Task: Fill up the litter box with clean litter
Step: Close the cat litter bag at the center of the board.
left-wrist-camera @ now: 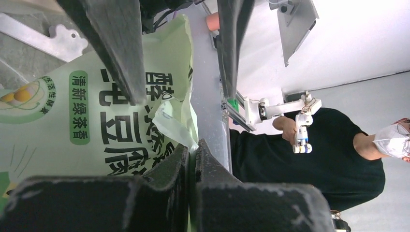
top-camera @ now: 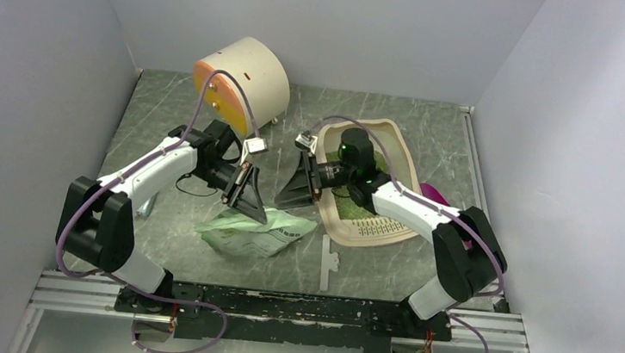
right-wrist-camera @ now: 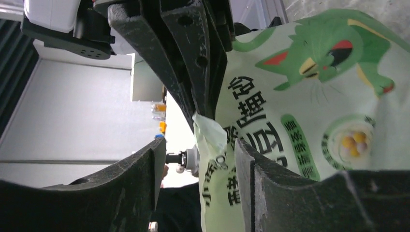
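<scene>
The beige litter box (top-camera: 401, 147) lies right of centre, and a patch of green clean litter (top-camera: 345, 200) shows in it under the right arm. The light-green printed bag (top-camera: 257, 231) sags onto the table between the arms. My left gripper (top-camera: 259, 213) is shut on the bag's top edge (left-wrist-camera: 180, 121), its jaws pressed together on the thin film (left-wrist-camera: 193, 151). My right gripper (top-camera: 283, 200) faces it, open (right-wrist-camera: 200, 155), with the bag's edge (right-wrist-camera: 211, 140) hanging loose between its fingers, close to the right-hand finger (right-wrist-camera: 244, 159). The bag's face (right-wrist-camera: 309, 106) fills the right half of that view.
A cream half-cylinder cabinet with an orange face (top-camera: 245, 79) stands at the back left. A magenta scoop (top-camera: 435, 193) peeks out behind the right arm. A white plastic strip (top-camera: 329, 260) lies near the front edge. Grey walls close in three sides.
</scene>
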You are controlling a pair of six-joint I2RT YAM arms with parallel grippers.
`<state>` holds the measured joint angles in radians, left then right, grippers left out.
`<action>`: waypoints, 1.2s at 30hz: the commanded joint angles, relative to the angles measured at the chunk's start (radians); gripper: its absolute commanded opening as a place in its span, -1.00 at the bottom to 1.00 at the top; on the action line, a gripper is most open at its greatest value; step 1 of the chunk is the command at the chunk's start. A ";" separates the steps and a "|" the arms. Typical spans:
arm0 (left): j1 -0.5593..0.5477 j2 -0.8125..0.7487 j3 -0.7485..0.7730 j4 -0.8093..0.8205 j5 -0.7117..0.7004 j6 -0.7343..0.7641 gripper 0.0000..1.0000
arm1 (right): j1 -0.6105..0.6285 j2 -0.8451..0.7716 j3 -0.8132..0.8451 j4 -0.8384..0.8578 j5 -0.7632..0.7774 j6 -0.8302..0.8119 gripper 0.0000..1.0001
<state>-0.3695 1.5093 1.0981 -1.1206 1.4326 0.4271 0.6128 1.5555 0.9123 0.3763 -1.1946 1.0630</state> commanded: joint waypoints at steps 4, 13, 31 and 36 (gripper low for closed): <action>0.017 -0.022 0.000 0.059 -0.047 -0.062 -0.91 | 0.082 0.063 0.063 -0.074 -0.047 -0.074 -0.25; 0.053 -0.044 -0.004 0.095 -0.083 -0.105 -0.91 | 0.053 0.042 -0.053 0.176 -0.105 0.151 -1.00; -0.141 -0.497 0.000 0.472 -0.837 -0.208 0.94 | 0.031 0.136 0.010 0.066 -0.016 0.142 -1.00; -0.254 -0.579 -0.101 0.483 -0.970 -0.134 0.94 | 0.029 0.154 0.014 0.084 -0.011 0.160 -1.00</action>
<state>-0.5556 0.9436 1.0660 -0.7002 0.6491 0.2432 0.6472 1.6890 0.9020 0.4652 -1.2217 1.2263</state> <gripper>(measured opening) 0.968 0.009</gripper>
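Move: The left hand already holds the cat litter bag's folded top edge between its shut fingers. That edge sits about 2 cm back, 2 cm left and 2 cm below the right hand point, by its half-open fingers. From the right hand, the white clip lies about 8 cm back, 11 cm right and 22 cm down, and the litter box's middle some 15 cm ahead, 19 cm right and 18 cm down. The right hand slips about 2 cm back, 2 cm left and slightly down onto the bag's top edge, closes to pinch it, and keeps that hold while it later sinks another 1.5 cm and eases forward. Only once that grip is made does the left hand let go, opening wide as it slides some 5 cm forward off the edge, then rises about 6 cm and comes back 2 cm, rolling some 55 degrees with its forward side lifting. ##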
